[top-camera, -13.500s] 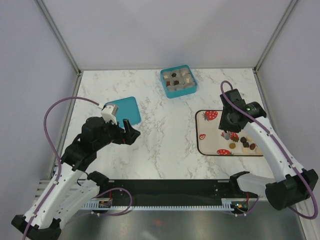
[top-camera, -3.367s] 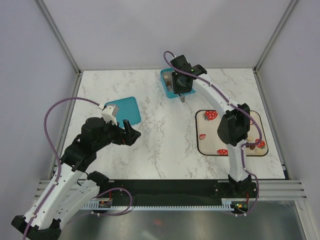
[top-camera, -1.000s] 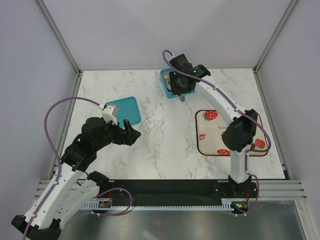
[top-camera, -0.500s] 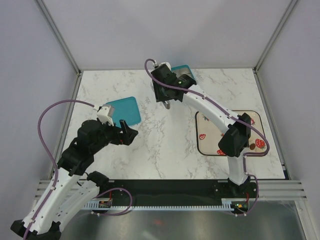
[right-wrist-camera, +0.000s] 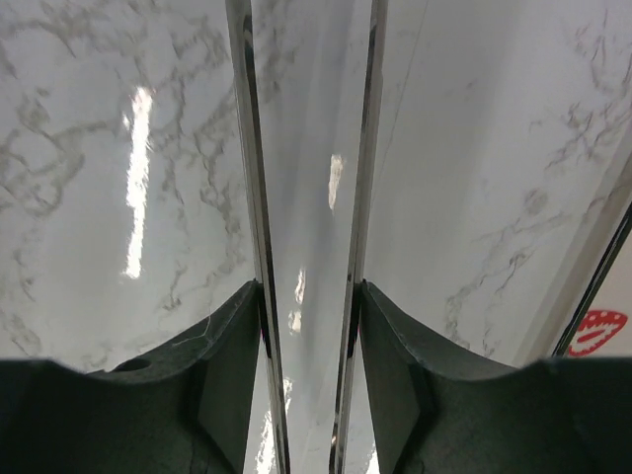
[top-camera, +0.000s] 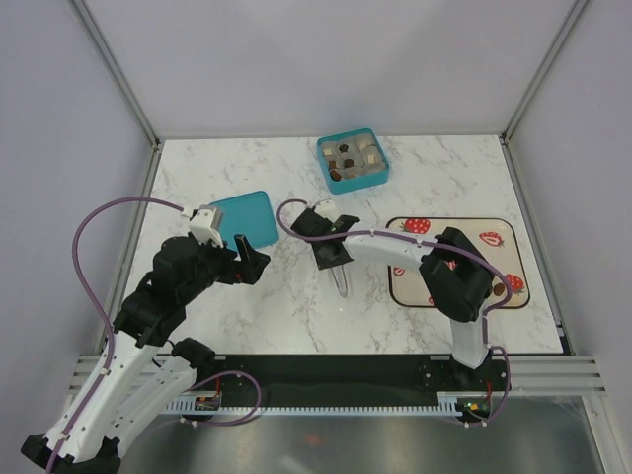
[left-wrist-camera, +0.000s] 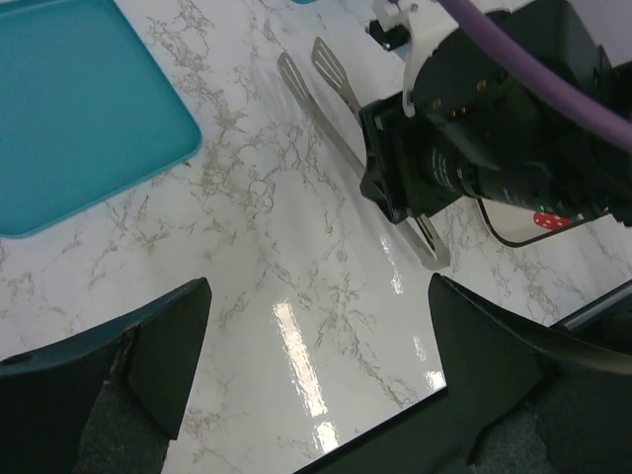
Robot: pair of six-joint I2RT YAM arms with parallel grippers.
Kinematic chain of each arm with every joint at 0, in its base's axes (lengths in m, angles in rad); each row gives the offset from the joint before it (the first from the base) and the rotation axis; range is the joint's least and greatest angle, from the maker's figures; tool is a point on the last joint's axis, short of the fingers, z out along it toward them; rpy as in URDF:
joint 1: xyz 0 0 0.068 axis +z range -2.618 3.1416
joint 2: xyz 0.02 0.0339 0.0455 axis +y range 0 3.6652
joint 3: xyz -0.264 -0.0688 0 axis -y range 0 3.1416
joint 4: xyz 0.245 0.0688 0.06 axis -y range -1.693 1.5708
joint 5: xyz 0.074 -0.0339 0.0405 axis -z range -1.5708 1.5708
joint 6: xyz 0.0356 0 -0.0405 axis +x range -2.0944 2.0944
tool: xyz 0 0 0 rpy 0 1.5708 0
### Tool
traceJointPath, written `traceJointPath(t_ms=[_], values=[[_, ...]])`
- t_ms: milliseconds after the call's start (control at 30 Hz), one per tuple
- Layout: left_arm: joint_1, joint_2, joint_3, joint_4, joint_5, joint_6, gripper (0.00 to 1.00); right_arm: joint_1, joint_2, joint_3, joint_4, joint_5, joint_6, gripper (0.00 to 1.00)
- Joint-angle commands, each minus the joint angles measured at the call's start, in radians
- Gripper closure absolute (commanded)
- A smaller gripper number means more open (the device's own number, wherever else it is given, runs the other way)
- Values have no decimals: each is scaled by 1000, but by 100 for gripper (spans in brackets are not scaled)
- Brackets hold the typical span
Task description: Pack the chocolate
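Several pieces of chocolate lie in the grey compartments of the teal box at the back of the table. My right gripper hangs over the middle of the marble table, well in front of the box, shut on a pair of metal tongs. In the right wrist view the tongs' two arms run up between my fingers, with nothing between the arms. My left gripper is open and empty, left of the tongs. My right arm hides part of the strawberry mat.
A flat teal lid lies on the table behind the left gripper, also seen as the lid in the left wrist view. The mat's edge shows at the right. The frame posts stand at the table's back corners.
The right arm has swung away from the teal box to the middle of the table, carrying the tongs. The box is uncovered now. The left arm shifted slightly.
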Motion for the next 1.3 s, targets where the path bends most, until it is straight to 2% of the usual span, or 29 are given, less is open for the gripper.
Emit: traceJointPath(t_ms=[0, 200, 467, 667, 700, 733, 767, 833, 1067, 1200, 1267], values=[[0, 1, -4, 28, -36, 12, 1, 49, -106, -86, 108, 66, 123, 48], [0, 10, -2, 27, -45, 7, 1, 67, -143, -184, 154, 57, 211, 44], [0, 31, 2, 27, -79, -6, 2, 74, -149, -214, 190, 14, 249, 39], [0, 54, 15, 15, -56, -31, 2, 74, -151, -222, 194, -9, 269, 27], [0, 60, 16, 15, -56, -37, 2, 75, -154, -228, 194, -4, 280, 23], [0, 77, 39, 6, -53, -60, 2, 74, -172, -234, 202, -4, 291, 11], [0, 83, 39, 5, -52, -60, 2, 74, -172, -235, 202, -4, 292, 11], [0, 102, 65, -1, -52, -82, 2, 74, -182, -234, 201, -12, 294, 2], [0, 194, 133, -13, -57, -152, 3, 74, -281, -251, 198, -59, 268, 2], [0, 275, 183, -21, -103, -145, 4, 75, -468, -306, 199, -114, 216, 2], [0, 364, 231, -41, -144, -148, 5, 74, -545, -365, 199, -147, 187, 4]])
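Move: My right hand grips the tongs near their joined end. The bare marble to lay them on is about 4 cm back, 1 cm left and 3 cm down. From this hand the blue tray's middle is some 16 cm ahead and 23 cm left, the strawberry tray's 3 cm ahead and 32 cm right, and the chocolate box's 35 cm ahead and 6 cm right. From my left hand that marble spot lies about 6 cm ahead, 14 cm right and 21 cm below. I set the tongs down: my right hand draws back nearly 4 cm and sinks about 1 cm onto the marble, rolling left side up, then stays almost in place while the half-open fingers spread wide and let go. It then rises about 6 cm, easing back and rolling further. My empty left hand, still wide open, edges some 3 cm forward and tips down slightly. ##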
